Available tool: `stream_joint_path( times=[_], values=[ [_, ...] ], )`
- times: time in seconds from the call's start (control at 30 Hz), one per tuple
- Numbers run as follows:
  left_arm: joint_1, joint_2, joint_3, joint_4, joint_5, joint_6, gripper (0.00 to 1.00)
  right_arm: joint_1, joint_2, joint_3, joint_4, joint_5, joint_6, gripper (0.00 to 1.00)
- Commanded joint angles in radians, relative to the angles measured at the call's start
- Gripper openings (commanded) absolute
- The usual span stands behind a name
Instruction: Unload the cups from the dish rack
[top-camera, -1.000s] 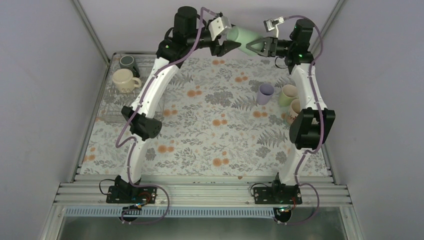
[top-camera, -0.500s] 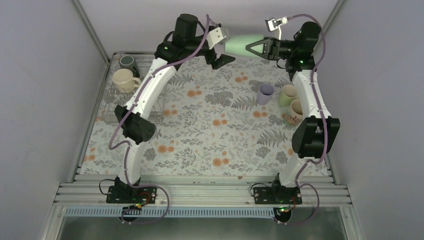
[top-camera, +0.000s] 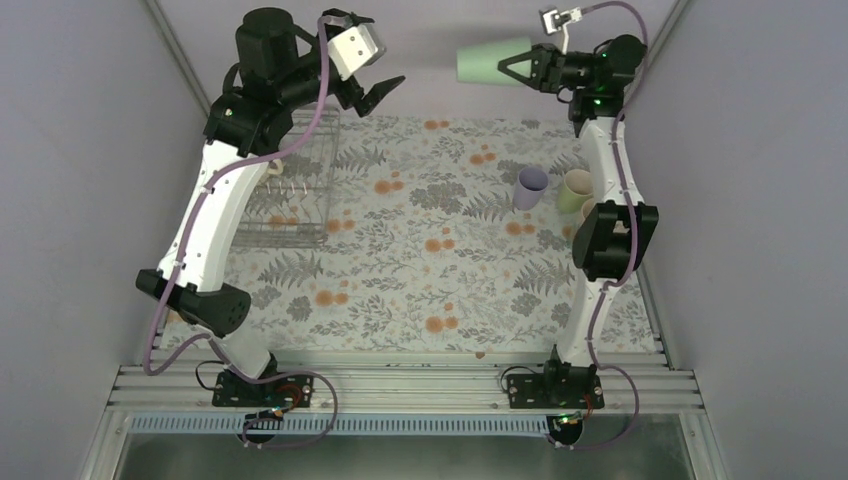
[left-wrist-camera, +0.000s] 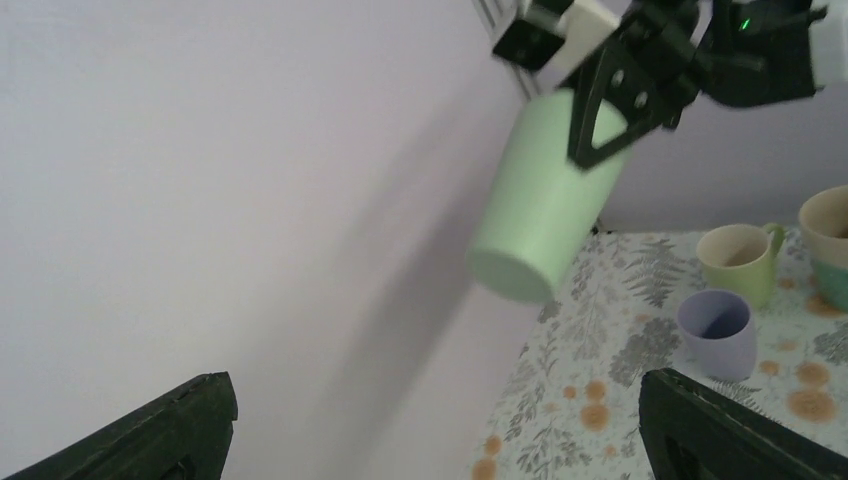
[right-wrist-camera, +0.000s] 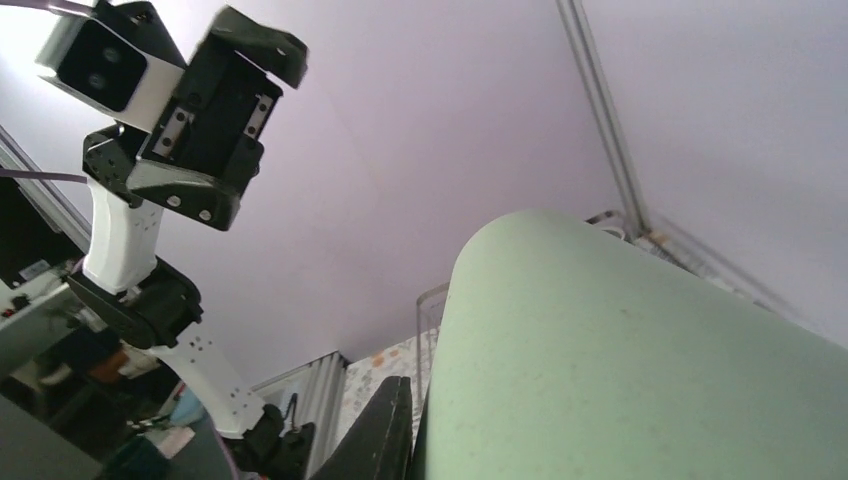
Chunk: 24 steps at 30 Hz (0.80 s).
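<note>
My right gripper (top-camera: 520, 68) is shut on the mint-green tumbler (top-camera: 490, 62) and holds it on its side, high above the table's far edge. The tumbler fills the right wrist view (right-wrist-camera: 620, 360), with one finger (right-wrist-camera: 385, 440) against it. My left gripper (top-camera: 375, 92) is open and empty, raised to the left of the tumbler; in its own view (left-wrist-camera: 440, 440) the tumbler (left-wrist-camera: 545, 215) hangs ahead. The dish rack (top-camera: 295, 200) lies far left, partly hidden by the left arm. The lilac tumbler (top-camera: 530, 187) and pale yellow-green cup (top-camera: 577, 188) stand at right.
In the left wrist view the lilac tumbler (left-wrist-camera: 716, 330), the pale yellow-green cup (left-wrist-camera: 742, 262) and a beige mug (left-wrist-camera: 828, 240) stand together on the floral cloth. The right arm's elbow (top-camera: 610, 240) hides that mug from above. Grey walls close in all round.
My left gripper let go of the mint-green tumbler and swung up and to the left. My right gripper kept the tumbler and lifted it slightly.
</note>
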Motion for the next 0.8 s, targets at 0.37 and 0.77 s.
stream_joint_path(
  times=[0.37,0.77],
  values=[
    [0.008,-0.066,-0.117,0.028,-0.206,0.102,1.0,-0.194,0.104,0.241,0.056,-0.125,-0.06,0.03],
    [0.011,-0.111,-0.166,0.036,-0.276,0.137,1.0,-0.282,0.041,0.367,-0.802,0.296,-0.942,0.03]
  ],
)
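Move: The right hand has the green cup clamped at its open end, high over the far part of the table. The light green cup lies about 24 cm to its right, 1 cm ahead and 40 cm below; the purple cup is 2 cm ahead and 11 cm right, the floral cup 8 cm back and 28 cm right, both also about 40 cm down. From the empty left hand, the cream mug in the rack is about 15 cm ahead, 40 cm left and 45 cm down. Still pinching the green cup's wall by the rim, the right hand swings about 15 cm to its right, easing some 5 cm forward and a little up, in the air over to the side where the unloaded cups stand. It turns clockwise some 25 degrees, its front side rolling up. The left hand, wide open, eases a few centimetres left, down and forward towards the rack, turning slightly counter-clockwise. ##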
